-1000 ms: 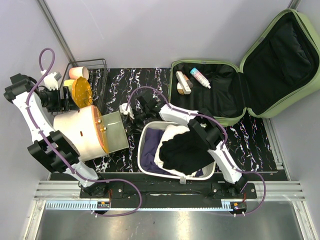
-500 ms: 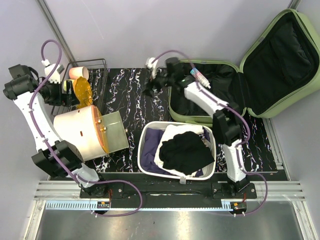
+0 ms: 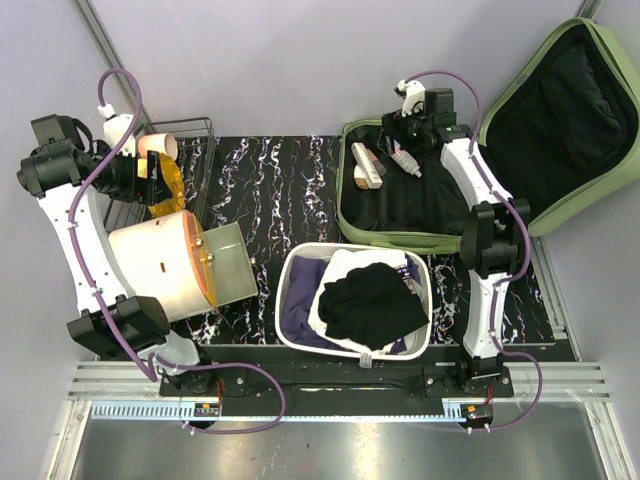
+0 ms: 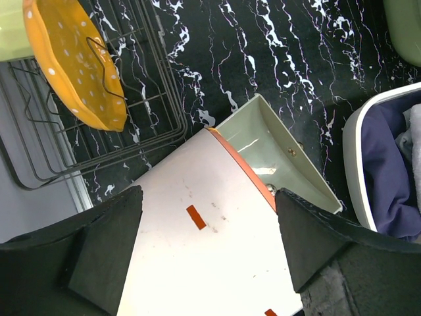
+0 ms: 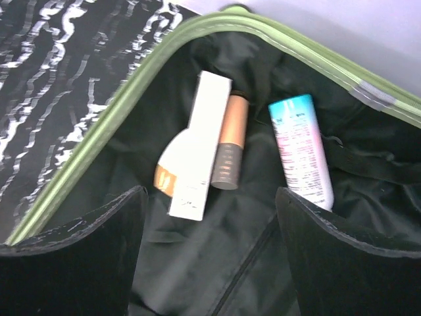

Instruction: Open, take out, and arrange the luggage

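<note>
The luggage lies open at the back right, olive green with black lining, its lid leaning back against the wall. In its back left corner lie a white box, a brown tube and a white, pink and teal tube. My right gripper hovers open just above these items, touching none; in the right wrist view its tips frame the white box and the brown tube. My left gripper is open at the far left, above a white drum, with nothing between the fingers.
A white bin full of dark and purple clothes stands at the front centre. The white drum with an orange lid lies on its side beside a pale green tray. A wire rack holds an orange dotted plate.
My right arm has swung from beside the bin, across the table, to over the luggage's back left corner. Both grippers have opened wider. The left gripper has risen slightly toward the rack.
</note>
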Controlling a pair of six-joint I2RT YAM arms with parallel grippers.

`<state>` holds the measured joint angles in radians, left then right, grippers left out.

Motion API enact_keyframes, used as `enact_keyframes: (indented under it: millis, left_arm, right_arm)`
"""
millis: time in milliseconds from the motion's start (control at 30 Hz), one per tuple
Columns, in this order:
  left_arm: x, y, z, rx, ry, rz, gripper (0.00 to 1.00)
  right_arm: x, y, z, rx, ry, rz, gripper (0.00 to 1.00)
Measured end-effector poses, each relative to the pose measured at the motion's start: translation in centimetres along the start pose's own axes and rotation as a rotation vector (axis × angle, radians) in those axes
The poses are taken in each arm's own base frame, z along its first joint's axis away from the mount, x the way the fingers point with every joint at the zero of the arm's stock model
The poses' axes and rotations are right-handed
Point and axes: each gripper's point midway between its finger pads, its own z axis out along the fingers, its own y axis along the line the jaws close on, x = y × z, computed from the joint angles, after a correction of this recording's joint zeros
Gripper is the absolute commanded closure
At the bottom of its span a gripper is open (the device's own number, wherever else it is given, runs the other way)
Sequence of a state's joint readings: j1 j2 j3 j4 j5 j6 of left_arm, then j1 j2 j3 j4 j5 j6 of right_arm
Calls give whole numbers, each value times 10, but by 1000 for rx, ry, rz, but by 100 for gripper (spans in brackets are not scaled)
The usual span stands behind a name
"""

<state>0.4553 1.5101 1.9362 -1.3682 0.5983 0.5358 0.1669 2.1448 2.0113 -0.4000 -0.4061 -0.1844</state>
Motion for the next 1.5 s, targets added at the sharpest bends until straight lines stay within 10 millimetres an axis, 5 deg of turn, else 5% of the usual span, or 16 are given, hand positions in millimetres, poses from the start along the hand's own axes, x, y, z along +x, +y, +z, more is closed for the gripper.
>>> enact_keyframes:
  millis: [400,533,833,1033,1267,1433,1500]
  left_arm:
    - [1,1,8,16,18,-19,14]
    - [2,1,8,14,20,-18,14]
    - [2,0,9,15,21,-18,14]
    - [2,1,11,19,28,-22,14]
    - [3,1,13,20,34,-26,14]
    - [3,1,14,21,34,-26,14]
    - [3,1,14,21,34,-26,14]
  right_arm:
    - [59,-73,66,200,157,-39,13]
    - [83,-88,66,206,216,-17,13]
    - [86,-106,70,246,222,-49,16]
    - [110,-118,84,278,265,-76,19]
    - [135,-118,92,256,317,-89,57]
    - [133,-109,90,209,316,-84,99]
    - [131,-103,87,187,315,-76,100]
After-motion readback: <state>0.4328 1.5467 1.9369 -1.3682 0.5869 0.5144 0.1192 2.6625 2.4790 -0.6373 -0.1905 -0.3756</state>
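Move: From the right hand, the spray bottle's middle lies in the open suitcase about 10 cm ahead, 4 cm to the right and 17 cm below. On its left, the brown bottle is some 8 cm ahead and 4 cm left of this hand, the white box some 7 cm ahead and 8 cm left, both about as low. From the idle left hand the spray bottle is roughly 37 cm ahead, 62 cm right and 29 cm lower. Drop the open right gripper about 17 cm into the suitcase, going forward and to the right as well, and tip the fingers some 20 degrees steeper. Bring them down astride the spray bottle near its nozzle end, then close on it until both pads pinch its sides, and ease back up and left about a centimetre. ##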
